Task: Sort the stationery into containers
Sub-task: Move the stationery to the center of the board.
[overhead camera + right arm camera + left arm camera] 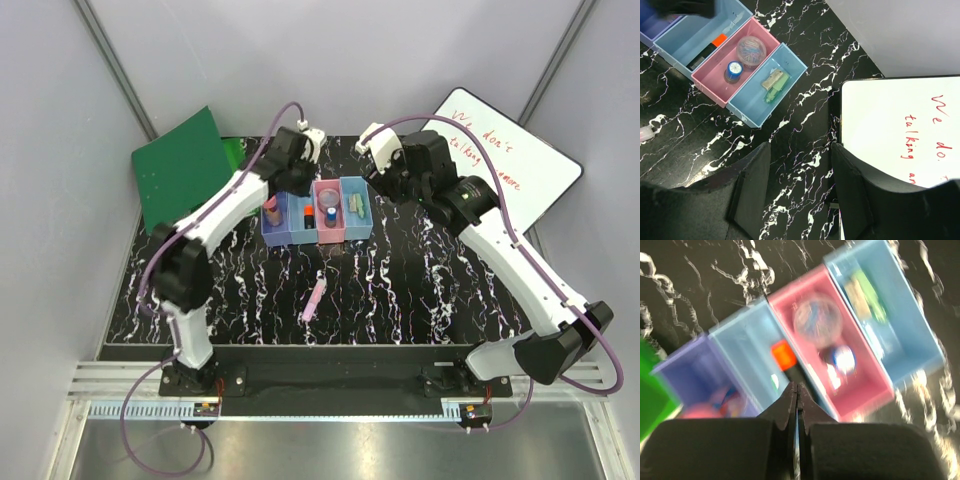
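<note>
The containers (345, 236) are four joined bins: purple-blue, light blue, pink, light blue. My left gripper (797, 388) hovers over them, shut with nothing between its fingers; from above it (292, 186) hangs at their back left. An orange-capped marker (783, 356) lies in the second bin. The pink bin (865, 400) holds a round grey piece (817, 320) and a small blue piece (844, 359). A green highlighter (776, 90) lies in the rightmost bin. A pink marker (314, 298) lies loose on the table. My right gripper (800, 155) stands open and empty, right of the bins.
A whiteboard with red writing (910, 125) leans at the back right, close beside my right gripper. A green folder (185, 165) stands at the back left. The black marbled table top (400, 290) runs out to grey walls on three sides.
</note>
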### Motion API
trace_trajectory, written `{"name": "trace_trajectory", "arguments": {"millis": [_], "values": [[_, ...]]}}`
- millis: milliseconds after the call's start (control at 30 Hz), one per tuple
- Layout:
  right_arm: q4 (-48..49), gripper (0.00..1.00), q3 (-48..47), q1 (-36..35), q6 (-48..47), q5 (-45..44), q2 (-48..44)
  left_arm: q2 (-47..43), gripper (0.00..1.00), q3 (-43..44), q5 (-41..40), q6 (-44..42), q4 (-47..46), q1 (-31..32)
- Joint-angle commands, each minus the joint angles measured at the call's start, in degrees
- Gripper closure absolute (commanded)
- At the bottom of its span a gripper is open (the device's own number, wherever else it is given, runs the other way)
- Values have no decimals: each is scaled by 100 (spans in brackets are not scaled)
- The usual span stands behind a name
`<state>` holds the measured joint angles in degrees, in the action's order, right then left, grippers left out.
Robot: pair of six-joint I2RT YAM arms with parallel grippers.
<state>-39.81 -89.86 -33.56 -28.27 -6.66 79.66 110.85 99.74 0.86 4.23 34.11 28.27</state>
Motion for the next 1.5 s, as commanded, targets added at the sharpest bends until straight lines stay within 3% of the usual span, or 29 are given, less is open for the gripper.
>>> {"name": "trace_trajectory", "arguments": {"millis": [0,33,67,133,267,333,800,1133,1467], "values": [[333,41,39,8,-99,-134,-319,-1511,100,-1303,-245,-1037,-1,371],[360,41,83,8,-117,-126,-354,-1809,95,-1552,-245,-1029,182,503],[386,41,153,16,-117,-117,-381,-1908,74,-1789,-123,-986,297,539],[413,41,180,8,-126,-134,-407,-2031,57,-2344,141,-696,621,600],[413,41,119,8,-144,-152,-425,-1980,54,-2995,484,-143,790,697],[413,41,92,8,-152,-169,-425,-1892,47,-3145,713,42,817,758],[395,41,162,16,-205,-196,-469,-2225,43,-3883,1856,728,598,1242],[413,41,233,16,-223,-178,-451,-1611,44,-3928,2093,808,351,1400],[404,41,92,16,-152,-135,-451,-1057,44,-3787,1830,816,509,1392]]}}
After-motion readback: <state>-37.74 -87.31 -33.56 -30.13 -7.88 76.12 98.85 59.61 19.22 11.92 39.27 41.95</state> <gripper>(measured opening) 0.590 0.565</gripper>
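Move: The pink highlighter lies about 25 cm back from my empty, shut left hand, almost in line with it (1 cm to the right) and some 17 cm below. Below me in the bins, the orange-capped marker is about 7 cm back and 1 cm to the right, and the blue-capped bottle about 7 cm back and 6 cm to the right, both some 14 cm down. From my right hand, the highlighter is roughly 15 cm back, 19 cm to the left and 32 cm down. I swing my left hand back about 27 cm towards the pink highlighter, first lifting a little over the bins, then dropping well down once past their near edge. On the way I open the fingers a bit over halfway, tip them some 40 degrees until they point nearly straight down, turning slightly clockwise, and sink the last few centimetres over the highlighter's near, pink end, not closing on it. ##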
